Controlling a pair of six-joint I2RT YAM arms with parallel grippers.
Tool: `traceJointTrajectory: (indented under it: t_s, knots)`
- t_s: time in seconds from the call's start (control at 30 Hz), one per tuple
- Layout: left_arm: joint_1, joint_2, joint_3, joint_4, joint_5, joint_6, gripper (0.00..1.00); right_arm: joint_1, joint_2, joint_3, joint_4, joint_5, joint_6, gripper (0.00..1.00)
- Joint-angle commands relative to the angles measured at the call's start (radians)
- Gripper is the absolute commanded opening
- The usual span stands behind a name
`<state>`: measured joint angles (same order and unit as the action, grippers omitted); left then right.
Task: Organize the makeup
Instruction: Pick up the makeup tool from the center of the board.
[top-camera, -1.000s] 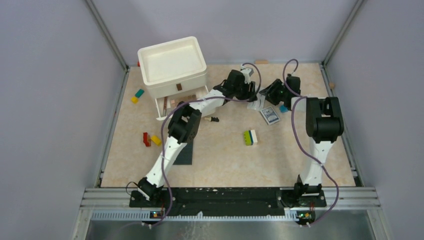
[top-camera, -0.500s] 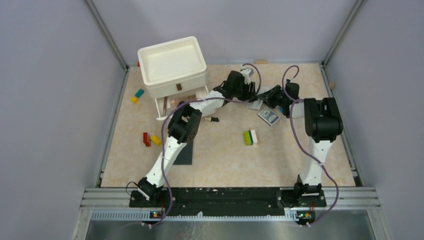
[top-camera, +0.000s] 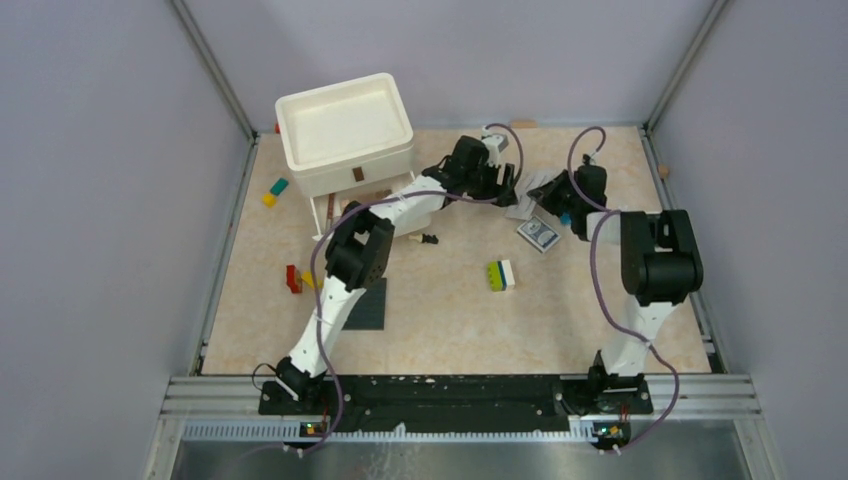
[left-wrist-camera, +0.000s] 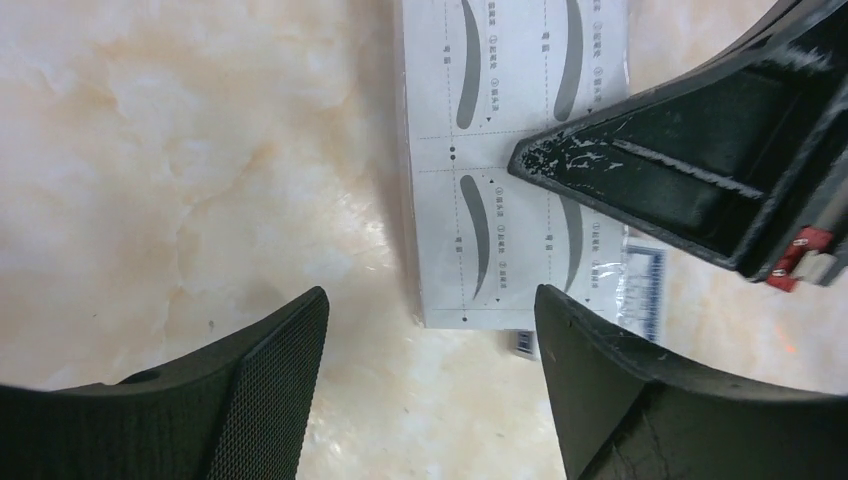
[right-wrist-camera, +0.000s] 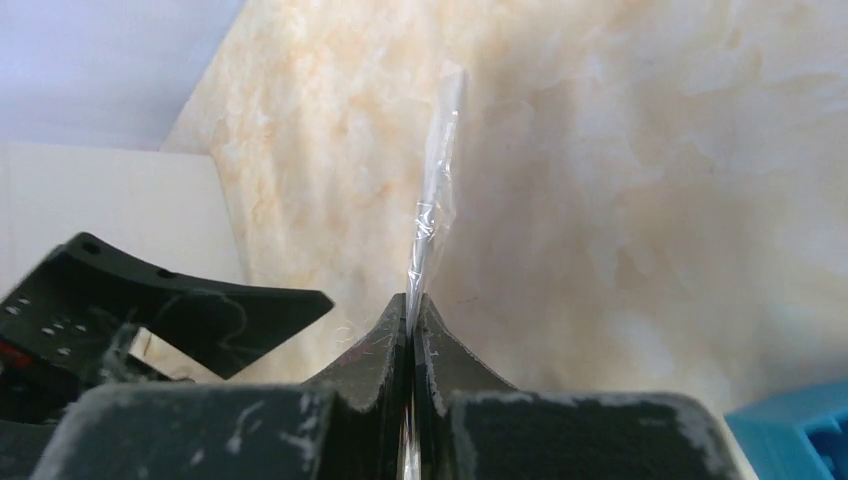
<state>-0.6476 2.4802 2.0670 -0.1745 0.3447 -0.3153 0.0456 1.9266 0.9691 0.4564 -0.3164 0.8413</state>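
A white eyebrow card (left-wrist-camera: 510, 150) in clear wrap hangs edge-up just above the tabletop at the back middle (top-camera: 528, 195). My right gripper (right-wrist-camera: 411, 300) is shut on its thin edge, and one of its fingers (left-wrist-camera: 690, 180) covers the card's right side in the left wrist view. Just short of the card's near edge, my left gripper (left-wrist-camera: 430, 330) stands open with only bare table between its fingers. In the top view the left gripper (top-camera: 508, 185) and the right gripper (top-camera: 553, 190) face each other across the card. More makeup lies in the open drawer (top-camera: 365, 200).
The white drawer unit (top-camera: 345, 135) stands at the back left. A blue patterned flat pack (top-camera: 538, 233) lies near the right gripper, a small dark item (top-camera: 428, 238) mid-table. Toy bricks (top-camera: 500, 275) (top-camera: 300, 280) (top-camera: 277, 190) and a dark plate (top-camera: 368, 305) are scattered around.
My right gripper has closed on the eyebrow card. The left gripper has opened wider. The right arm's elbow has swung outward to the right.
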Motion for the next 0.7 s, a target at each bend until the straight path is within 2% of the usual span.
traceJointTrajectory:
  t_s: [0.0, 0.13, 0.27, 0.37, 0.47, 0.57, 0.67]
  knots:
    - [-0.005, -0.249, 0.025, -0.017, 0.020, 0.009, 0.83, 0.007, -0.187, -0.055, 0.102, 0.058, -0.101, 0.00]
    - [-0.004, -0.430, -0.015, -0.052, -0.023, 0.029, 0.89, 0.009, -0.309, -0.109, 0.152, 0.043, -0.072, 0.00]
    - [-0.003, -0.654, -0.165, -0.067, -0.175, 0.071, 0.98, 0.041, -0.425, -0.146, 0.146, 0.084, 0.033, 0.00]
    - [0.006, -0.849, -0.287, -0.105, -0.349, 0.108, 0.99, 0.138, -0.530, -0.139, 0.025, 0.254, 0.095, 0.00]
    - [0.054, -1.027, -0.406, -0.162, -0.505, 0.107, 0.99, 0.289, -0.602, -0.121, -0.017, 0.411, 0.146, 0.00]
    - [0.120, -1.195, -0.505, -0.243, -0.594, 0.075, 0.99, 0.460, -0.611, -0.041, -0.141, 0.581, 0.245, 0.00]
    - [0.132, -1.344, -0.584, -0.306, -0.691, 0.100, 0.99, 0.596, -0.594, 0.007, -0.201, 0.767, 0.352, 0.00]
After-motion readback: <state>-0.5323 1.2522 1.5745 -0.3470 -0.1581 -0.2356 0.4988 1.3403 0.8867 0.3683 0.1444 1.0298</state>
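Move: The brow-stencil sheet is already pinched in the right hand, its middle about 3 cm left and 2 cm ahead. From that hand the open drawer lies some 38 cm left, 10 cm back and about 4 cm higher; the framed card is about 11 cm straight back, and the black clip 26 cm left and 12 cm back. For the empty left hand, the drawer is some 32 cm left, 9 cm back and 4 cm up. The stencil sheet stays pinched in the shut right fingers as that hand lifts it about 20 cm, then swings left and back towards the open drawer, fingertips tipping up some 20 degrees. The left hand, already off the sheet, opens fully and shoots up, then also sweeps left and back, high above the drawer's level, tipping up and turning counter-clockwise. ##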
